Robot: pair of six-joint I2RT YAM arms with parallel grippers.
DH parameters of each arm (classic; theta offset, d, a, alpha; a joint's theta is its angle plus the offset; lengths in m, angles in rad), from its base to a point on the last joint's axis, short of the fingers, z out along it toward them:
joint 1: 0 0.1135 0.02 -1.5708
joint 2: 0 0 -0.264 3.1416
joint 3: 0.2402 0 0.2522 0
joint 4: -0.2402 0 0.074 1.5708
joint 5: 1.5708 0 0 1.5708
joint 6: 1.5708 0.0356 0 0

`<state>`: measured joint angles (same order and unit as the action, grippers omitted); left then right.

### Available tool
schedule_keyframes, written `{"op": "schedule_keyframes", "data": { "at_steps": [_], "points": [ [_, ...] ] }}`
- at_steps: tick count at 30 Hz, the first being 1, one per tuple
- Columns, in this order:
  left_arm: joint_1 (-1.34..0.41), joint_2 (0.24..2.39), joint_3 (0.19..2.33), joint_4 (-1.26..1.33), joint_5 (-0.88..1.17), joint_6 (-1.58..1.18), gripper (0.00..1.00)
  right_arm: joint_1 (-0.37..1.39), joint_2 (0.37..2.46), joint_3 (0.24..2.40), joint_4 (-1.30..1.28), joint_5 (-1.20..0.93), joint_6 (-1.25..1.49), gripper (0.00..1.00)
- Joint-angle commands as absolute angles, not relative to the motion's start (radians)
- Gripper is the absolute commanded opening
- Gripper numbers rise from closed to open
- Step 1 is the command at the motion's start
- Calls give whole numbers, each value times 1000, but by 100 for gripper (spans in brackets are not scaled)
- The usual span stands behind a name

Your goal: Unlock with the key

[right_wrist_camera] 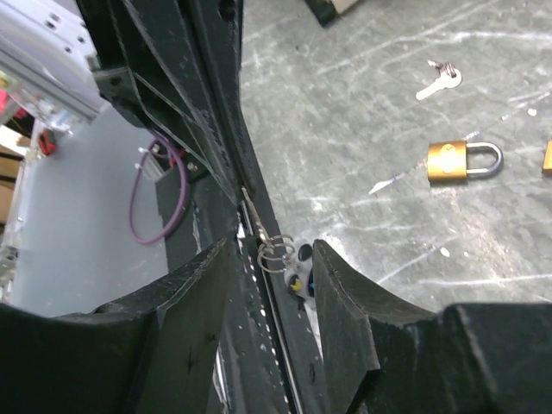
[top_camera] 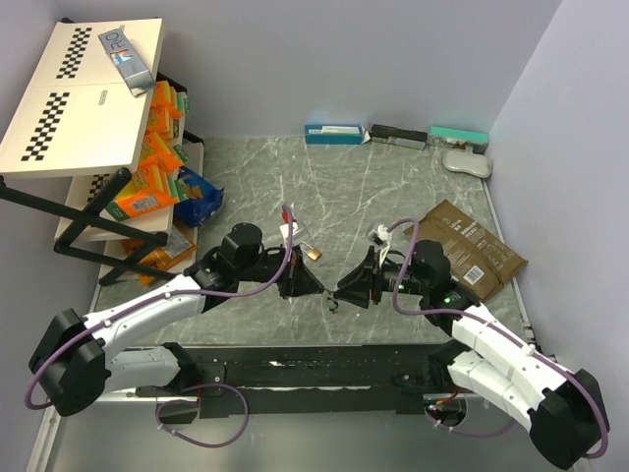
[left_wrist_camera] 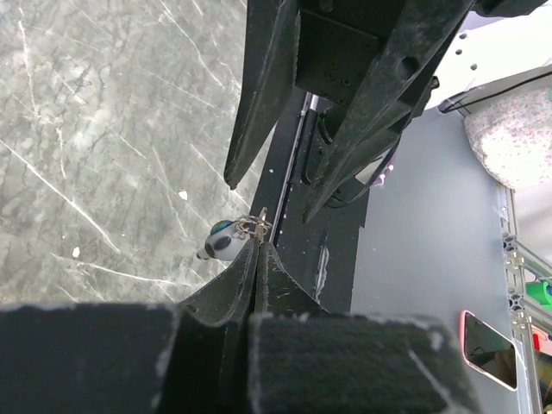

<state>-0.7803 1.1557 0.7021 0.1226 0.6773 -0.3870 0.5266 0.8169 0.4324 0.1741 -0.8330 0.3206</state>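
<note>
My left gripper point(top_camera: 319, 285) point(left_wrist_camera: 257, 243) is shut on the thin key point(right_wrist_camera: 250, 207), edge-on between its tips. A wire key ring point(right_wrist_camera: 276, 252) and a small black-and-white charm point(left_wrist_camera: 222, 244) point(right_wrist_camera: 300, 278) hang from the key's end. My right gripper point(top_camera: 340, 292) point(right_wrist_camera: 272, 259) faces the left one tip to tip. It is open, one finger on each side of the ring and charm, gripping neither. The brass padlock point(right_wrist_camera: 461, 161) point(top_camera: 313, 254) lies flat on the marble table point(top_camera: 393, 197), beyond both grippers, shackle closed.
A second loose key point(right_wrist_camera: 438, 82) lies past the padlock, and another brass piece point(right_wrist_camera: 548, 158) shows at the frame edge. A brown packet point(top_camera: 472, 251) lies right. A rack of snack packets point(top_camera: 157, 177) stands left. Boxes point(top_camera: 334, 133) line the back wall.
</note>
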Motion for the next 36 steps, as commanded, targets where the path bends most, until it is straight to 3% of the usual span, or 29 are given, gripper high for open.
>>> {"op": "schedule_keyframes", "data": {
  "at_steps": [1,16,25,27,34,36],
  "points": [
    [-781,1150,721,155,716,-396,1,552,816,482,117,-810,235,50],
    [-781,1170,723,153,749,-390,1,626,850,535,60,-713,172,44],
    [-779,1166,723,159,746,-390,1,647,885,541,60,-715,170,32],
    [-779,1169,721,167,749,-396,1,653,891,540,69,-713,176,28],
    [-778,1160,709,212,767,-414,1,655,882,519,133,-723,219,0],
    [-776,1143,700,235,769,-425,1,657,874,505,158,-722,238,0]
  ]
}}
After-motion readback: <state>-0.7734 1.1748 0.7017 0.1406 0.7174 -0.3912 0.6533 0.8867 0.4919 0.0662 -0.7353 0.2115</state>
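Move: The key with its rings sticks out from the left fingers, some 3 cm right of that hand and 2 cm below it. From the half-open right hand it is about 3 cm left, 1 cm back and 2 cm lower. Its charm dangles about 2 cm left, 1 cm back and 5 cm below the right hand. On the table some 17 cm below, the near padlock is 9 cm ahead and 10 cm left, the far one 15 cm ahead and 8 cm left. The right fingers shut from half open and pinch the ringed end of the key, tip to tip with the left gripper, which stays closed on the key and barely shifts. To get there the right hand sinks and eases left towards the left fingertips, about 2 cm each, and draws back 1 cm, its fingertips dipping slightly. ##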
